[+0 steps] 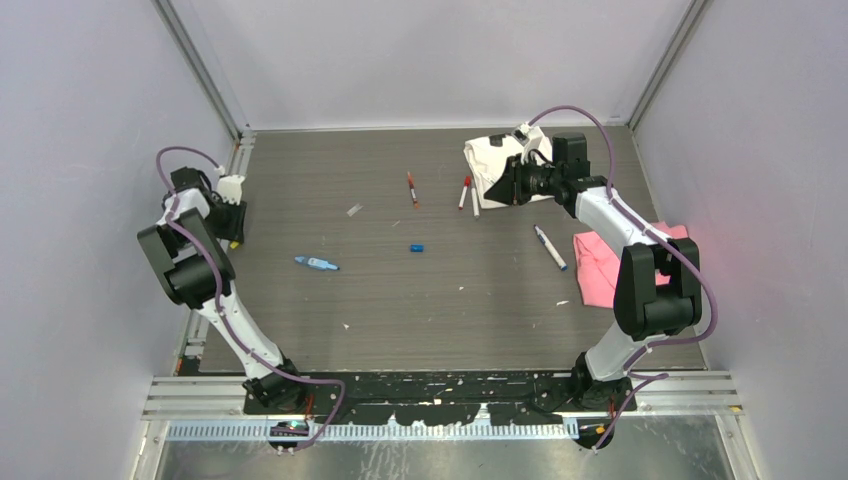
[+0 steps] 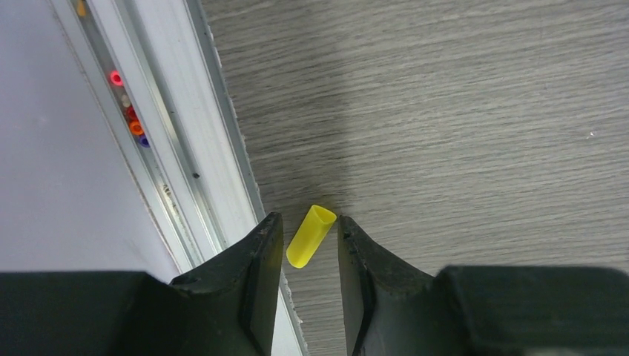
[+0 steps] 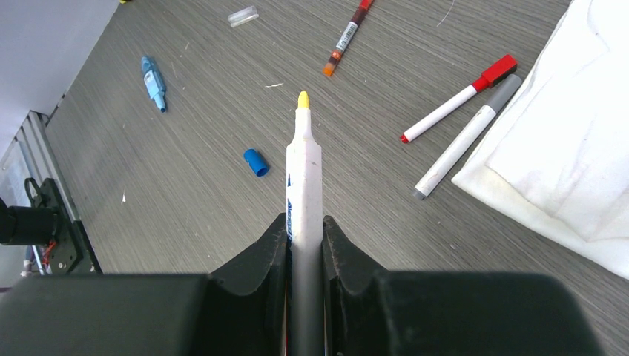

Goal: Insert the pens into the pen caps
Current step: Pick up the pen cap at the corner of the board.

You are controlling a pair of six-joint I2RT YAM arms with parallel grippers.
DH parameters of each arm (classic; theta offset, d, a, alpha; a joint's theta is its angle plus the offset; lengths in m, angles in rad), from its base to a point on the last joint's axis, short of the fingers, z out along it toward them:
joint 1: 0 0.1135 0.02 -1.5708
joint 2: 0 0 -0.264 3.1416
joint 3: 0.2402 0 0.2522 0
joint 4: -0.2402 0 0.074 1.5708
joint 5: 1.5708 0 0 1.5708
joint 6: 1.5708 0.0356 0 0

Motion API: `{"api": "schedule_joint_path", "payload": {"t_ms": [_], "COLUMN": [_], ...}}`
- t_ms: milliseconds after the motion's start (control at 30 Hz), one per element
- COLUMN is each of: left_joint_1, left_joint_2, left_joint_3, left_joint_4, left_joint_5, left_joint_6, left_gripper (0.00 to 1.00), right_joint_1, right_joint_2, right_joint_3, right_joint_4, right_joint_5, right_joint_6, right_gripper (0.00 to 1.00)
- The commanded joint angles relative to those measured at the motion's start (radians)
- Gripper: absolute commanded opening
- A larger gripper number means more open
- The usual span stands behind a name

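My left gripper point(image 2: 308, 219) is open and low over the table's left edge. A yellow pen cap point(image 2: 310, 236) lies on the wood between its fingers. In the top view this gripper point(image 1: 233, 222) is at the far left. My right gripper point(image 3: 304, 219) is shut on a white pen with a yellow tip point(image 3: 303, 159), which points forward above the table. In the top view it point(image 1: 500, 188) hangs by the white cloth. A blue cap point(image 3: 256, 162) lies ahead of the pen, mid-table point(image 1: 416, 247).
A dark red pen point(image 1: 411, 188), a red-capped pen point(image 1: 464, 192), a grey-capped pen point(image 1: 474, 198), a blue-tipped pen point(image 1: 550, 248), a light blue piece point(image 1: 316, 264) and a clear cap point(image 1: 354, 210) lie on the table. White cloth point(image 1: 490, 158) and pink cloth point(image 1: 600, 265) at right. Metal rail point(image 2: 215, 148) at left.
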Motion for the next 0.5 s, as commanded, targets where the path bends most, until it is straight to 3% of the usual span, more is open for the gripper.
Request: {"api": "schedule_joint_path", "payload": {"t_ms": [0, 267, 467], "left_joint_1": [0.009, 0.009, -0.003], "left_joint_2": [0.006, -0.014, -0.057], "left_joint_3": [0.002, -0.049, -0.099], "left_joint_4": [-0.016, -0.014, -0.048], "left_joint_5": [0.015, 0.007, 0.026], "left_joint_6": [0.006, -0.025, -0.108], "left_gripper": [0.33, 0.21, 0.03], "right_joint_1": [-0.005, -0.007, -0.01], "right_joint_2": [-0.026, -0.042, -0.066], "right_joint_3": [0.03, 0.024, 0.008], "right_joint_4": [0.013, 0.019, 0.035], "right_joint_5": [-0.009, -0.008, -0.008], "right_joint_6": [-0.026, -0.026, -0.023], "right_gripper": [0.01, 0.01, 0.01]}}
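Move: The yellow pen cap lies practically between the left hand's open fingers, straight under them and only about 1 cm below. The white rail along the board's edge runs some 3 cm to its left. The light-blue marker lies about 21 cm to the hand's right and 6 cm back. From the right hand, which still holds its white marker, the cap is roughly 67 cm to the left, 4 cm back and 15 cm lower. The yellow cap gets pinched: the left hand sinks the last half centimetre onto it, fingers still steeply down, while they close from about a third open to nearly shut and take the cap between their tips. As they close, the hand draws about 1 cm back and 1 cm right, away from the white rail, with no lift yet. ##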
